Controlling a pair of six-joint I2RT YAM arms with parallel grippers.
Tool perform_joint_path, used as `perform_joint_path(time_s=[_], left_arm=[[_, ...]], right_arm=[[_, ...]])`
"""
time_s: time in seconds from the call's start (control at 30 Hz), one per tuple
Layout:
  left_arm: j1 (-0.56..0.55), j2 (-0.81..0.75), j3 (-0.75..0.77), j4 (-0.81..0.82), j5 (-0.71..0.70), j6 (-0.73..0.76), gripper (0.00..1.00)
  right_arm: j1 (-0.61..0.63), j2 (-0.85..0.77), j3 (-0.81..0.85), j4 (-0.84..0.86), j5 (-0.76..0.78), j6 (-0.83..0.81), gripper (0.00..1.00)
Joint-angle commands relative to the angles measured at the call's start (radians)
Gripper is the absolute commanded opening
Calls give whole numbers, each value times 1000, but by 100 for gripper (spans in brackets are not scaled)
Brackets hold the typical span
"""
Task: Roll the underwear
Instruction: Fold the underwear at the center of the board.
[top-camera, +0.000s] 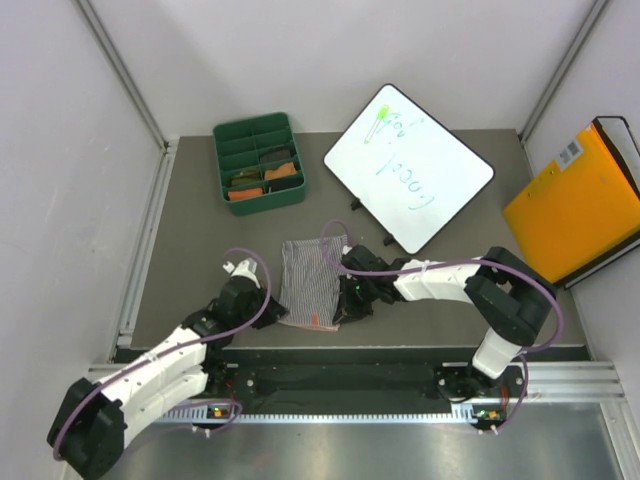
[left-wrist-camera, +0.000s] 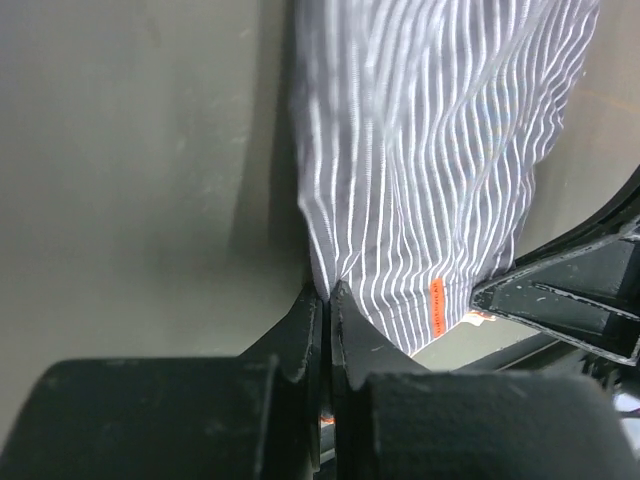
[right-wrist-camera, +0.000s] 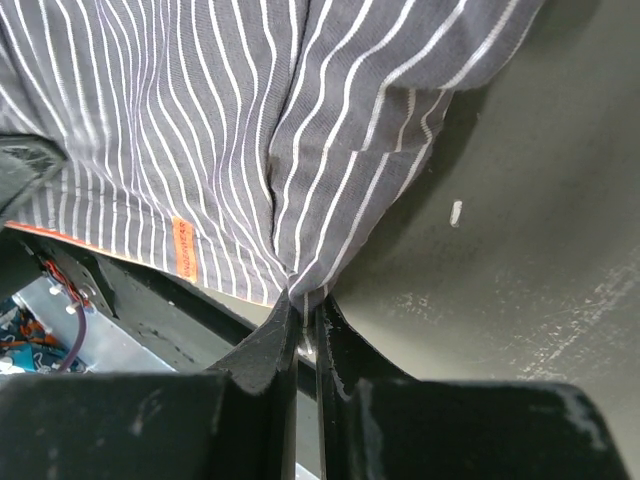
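The grey-white fine-striped underwear (top-camera: 308, 280) lies spread flat on the grey table, near the front edge, with an orange label (left-wrist-camera: 437, 305) at its near hem. My left gripper (top-camera: 274, 308) is at its left near corner, jaws shut and pinching the cloth edge (left-wrist-camera: 340, 262). My right gripper (top-camera: 343, 304) is at the right near corner, shut on a bunched fold of the same underwear (right-wrist-camera: 330, 230). In the left wrist view the gripper (left-wrist-camera: 328, 292) meets the hem at its tips; in the right wrist view cloth enters between the gripper's (right-wrist-camera: 305, 303) jaws.
A green divided tray (top-camera: 222, 165) at the back left holds several rolled cloth pieces. A tilted whiteboard (top-camera: 408, 168) stands behind the underwear on the right. An orange folder (top-camera: 580, 205) leans at the far right. The table's front edge lies just below the hem.
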Motion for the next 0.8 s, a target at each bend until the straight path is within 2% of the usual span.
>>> perform_joint_path(time_s=[0.0,0.23,0.6,0.77], left_arm=[[-7,102,131,2,27,137,0],[-71,208,246,-2,32,194,0],[-260,411,339,110,-28,159,0],[-309,524,380,163,-37,147,0]], right_arm=[[13,15,16,-62,74,-32,0],[15,9,15,-66,86,-34,0],[15,15,8,-51,90,-32,0],[13,22,-4,-30,82,-28,0]])
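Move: The striped underwear lies flat with its middle some 7 cm ahead of the left hand and 7 cm to its right; that hand already pinches its near left edge. The near right corner, the place it heads for, is about 12 cm to the right and 2 cm back, and the orange tag about 8 cm right and 2 cm back. From the right hand, pinching at that corner, the underwear's middle is 8 cm ahead and 6 cm left. The underwear's near left edge, still pinched in the left hand, is carried about 9 cm rightwards across the cloth towards the corner in the right hand. The left hand arcs: up some 3.5 cm and slightly forward, then down and back, turning about 20 degrees clockwise. The right hand stays put and keeps its pinch. ##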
